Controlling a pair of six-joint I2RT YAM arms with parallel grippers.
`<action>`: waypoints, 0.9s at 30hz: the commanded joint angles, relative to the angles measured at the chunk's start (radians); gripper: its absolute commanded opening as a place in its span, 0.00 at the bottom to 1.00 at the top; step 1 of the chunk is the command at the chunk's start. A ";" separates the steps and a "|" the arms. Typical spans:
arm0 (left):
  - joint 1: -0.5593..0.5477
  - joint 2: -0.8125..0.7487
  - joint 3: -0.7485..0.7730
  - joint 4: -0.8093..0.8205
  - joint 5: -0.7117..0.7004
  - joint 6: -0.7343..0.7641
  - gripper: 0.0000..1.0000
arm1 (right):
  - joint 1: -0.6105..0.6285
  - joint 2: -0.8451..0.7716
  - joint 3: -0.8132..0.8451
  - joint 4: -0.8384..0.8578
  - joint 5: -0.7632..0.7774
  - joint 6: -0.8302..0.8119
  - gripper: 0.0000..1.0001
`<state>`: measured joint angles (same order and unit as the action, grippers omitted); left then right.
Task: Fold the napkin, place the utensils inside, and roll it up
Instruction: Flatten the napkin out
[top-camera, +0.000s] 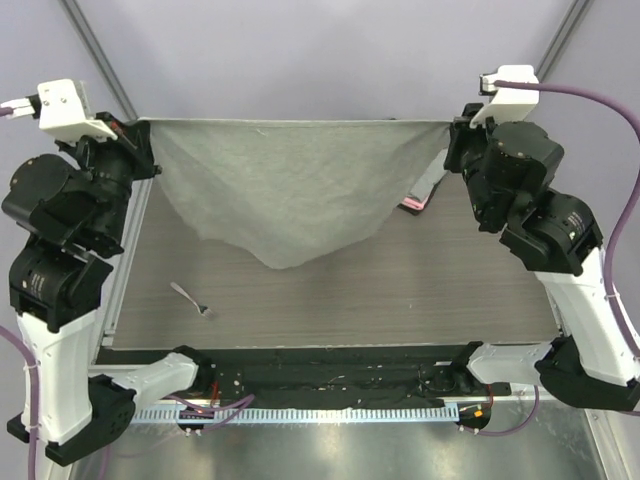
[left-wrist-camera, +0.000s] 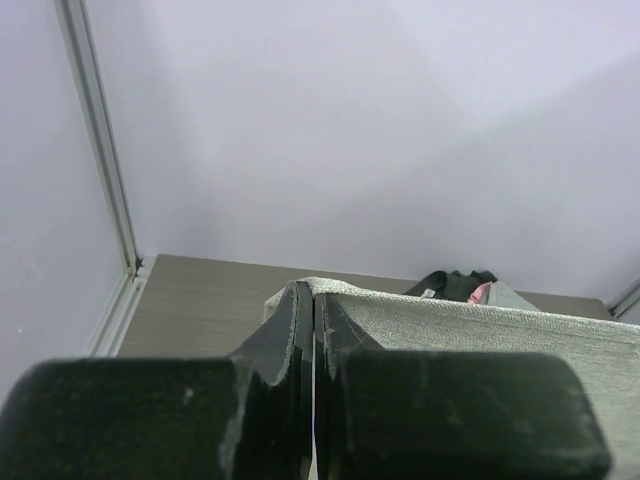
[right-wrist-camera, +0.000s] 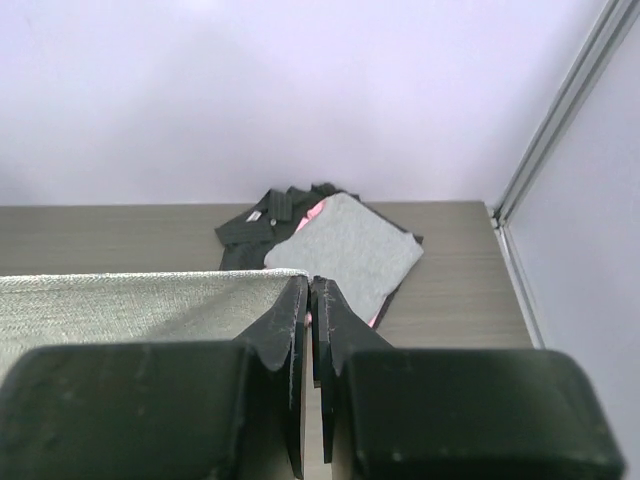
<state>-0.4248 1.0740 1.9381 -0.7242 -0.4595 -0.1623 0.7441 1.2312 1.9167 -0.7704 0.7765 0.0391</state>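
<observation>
The light-grey napkin (top-camera: 290, 190) hangs in the air over the far half of the table, its top edge pulled taut between my two grippers and its lower part sagging to a point. My left gripper (top-camera: 152, 152) is shut on the top left corner; the left wrist view shows the jaws (left-wrist-camera: 313, 295) pinched on the cloth (left-wrist-camera: 480, 330). My right gripper (top-camera: 452, 140) is shut on the top right corner, with the cloth (right-wrist-camera: 130, 305) running off to the left of its jaws (right-wrist-camera: 308, 290). A small silver fork (top-camera: 190, 298) lies on the table at the near left.
A stack of folded grey, pink and black cloths (top-camera: 418, 195) lies at the far right of the table, behind the napkin (right-wrist-camera: 345, 245). Metal frame posts (right-wrist-camera: 555, 115) stand at the far corners. A black strip and cable rail (top-camera: 330, 385) run along the near edge.
</observation>
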 joint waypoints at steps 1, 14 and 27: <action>0.011 0.096 0.028 -0.021 -0.024 0.096 0.00 | -0.049 0.072 0.043 0.036 0.035 -0.100 0.01; 0.072 0.134 0.124 -0.076 0.122 0.043 0.00 | -0.135 0.133 0.191 0.060 -0.082 -0.129 0.01; 0.072 0.044 0.349 -0.302 0.306 -0.177 0.00 | -0.132 -0.078 0.309 0.000 -0.180 -0.186 0.01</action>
<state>-0.3664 1.1210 2.2501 -0.9554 -0.1589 -0.2668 0.6285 1.1831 2.1181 -0.7521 0.5522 -0.0906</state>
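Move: The napkin is already stretched between both hands by its top corners and hangs clear of the table. Its middle is about 23 cm to the left hand's right, 2 cm back and 19 cm below; from the right hand, about 23 cm left, 2 cm back and 15 cm below. The cloth pile lies some 33 cm ahead of the right hand, 2 cm left and 49 cm down. The fork is 4 cm back, 7 cm left and 56 cm below the left hand. The napkin's held top edge is flicked out over the table and snatched back: both arms go forward about 8 to 10 cm, dipping, the left one deeper with its fingers tipping down some 15 degrees. Both then whip back towards the bases past their start and upward, the right fingers tilting up and the left hand turning clockwise. Both pinches keep their hold. ##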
